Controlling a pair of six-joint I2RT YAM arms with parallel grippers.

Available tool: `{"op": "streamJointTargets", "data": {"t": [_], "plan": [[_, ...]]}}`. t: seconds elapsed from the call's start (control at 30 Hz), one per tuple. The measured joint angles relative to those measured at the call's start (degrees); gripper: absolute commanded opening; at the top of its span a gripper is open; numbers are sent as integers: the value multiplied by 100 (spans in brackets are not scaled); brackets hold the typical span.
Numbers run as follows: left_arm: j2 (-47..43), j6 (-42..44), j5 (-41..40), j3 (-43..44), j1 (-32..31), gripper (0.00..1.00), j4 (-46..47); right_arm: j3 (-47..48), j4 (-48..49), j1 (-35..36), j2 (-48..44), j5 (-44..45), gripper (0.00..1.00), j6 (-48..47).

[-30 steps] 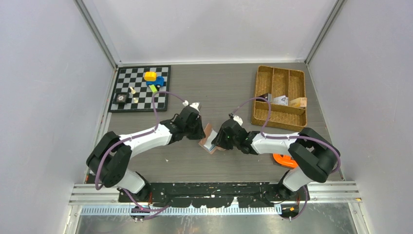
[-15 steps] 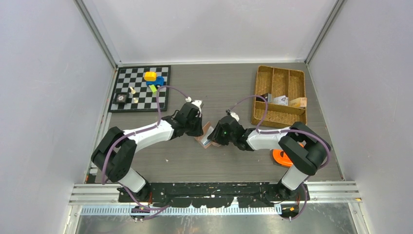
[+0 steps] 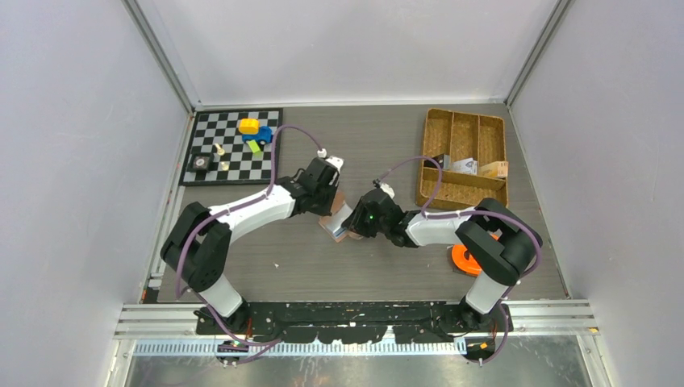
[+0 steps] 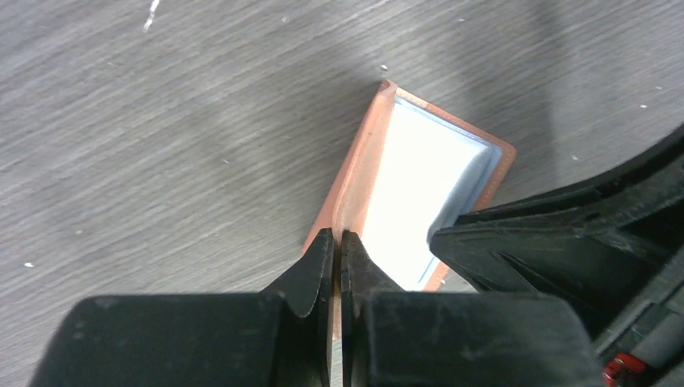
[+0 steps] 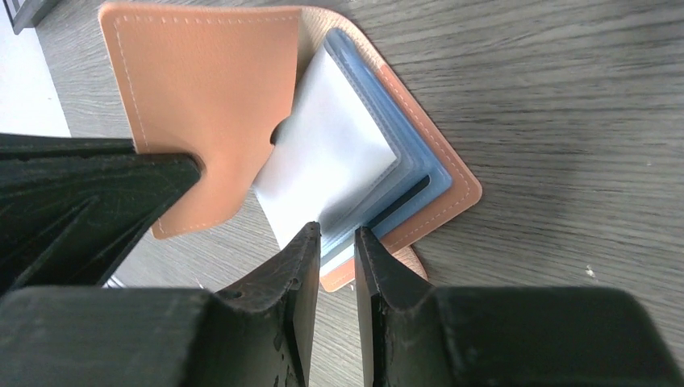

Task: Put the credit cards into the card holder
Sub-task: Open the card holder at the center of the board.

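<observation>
The pink card holder lies opened at the table's middle, between both grippers. My left gripper is shut on the edge of its raised flap. A white credit card sits skewed in the inner blue sleeves, partly under the flap. My right gripper has its jaws a narrow gap apart at the near corner of that card and the sleeves, with table showing between them. A dark card and a pale one lie in the wicker tray.
The wicker tray stands at the back right and also holds a small tan box. A chessboard with toy pieces lies at the back left. An orange object sits under my right arm.
Both grippers and the card holder between them have shifted a little left and toward the back. The right jaws have narrowed slightly. The left grip is unchanged.
</observation>
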Motion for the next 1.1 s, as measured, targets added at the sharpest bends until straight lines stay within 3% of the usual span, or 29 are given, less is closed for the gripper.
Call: {"op": "streamJointTargets", "data": {"t": [0.23, 0.63, 0.87, 1.1], "plan": [[208, 376, -616, 291, 4, 1, -260, 33, 9, -4, 39, -7, 28, -4], [560, 931, -968, 533, 81, 0, -400, 118, 15, -9, 122, -20, 28, -17], [1023, 684, -1078, 505, 212, 0, -420, 118, -46, -85, 85, -221, 28, -52], [452, 48, -474, -280, 232, 0, -85, 76, -509, -223, -160, -481, 29, -258]]}}
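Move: My left hand already pinches the free edge of the card holder's raised cover. The bare table where that edge goes down is about 4 cm to its left, level with it and 5 cm below; the clear card sleeves lie some 3 cm right, 2 cm back and 5 cm below. My right fingertips are at the sleeves' right part, whose middle is about 3 cm left and 1 cm below; the raised edge is about 6 cm left, 3 cm ahead and 3 cm above. Keeping the cover's edge pinched, I sweep my left hand left and forward about 3 cm each way, rolling the wrist some 15 degrees, then sink it about 4.5 cm while drawing it back beside the sleeves, easing off half the roll. My right hand keeps its fingertips on the sleeves, giving only about a centimetre back and right at the end. ##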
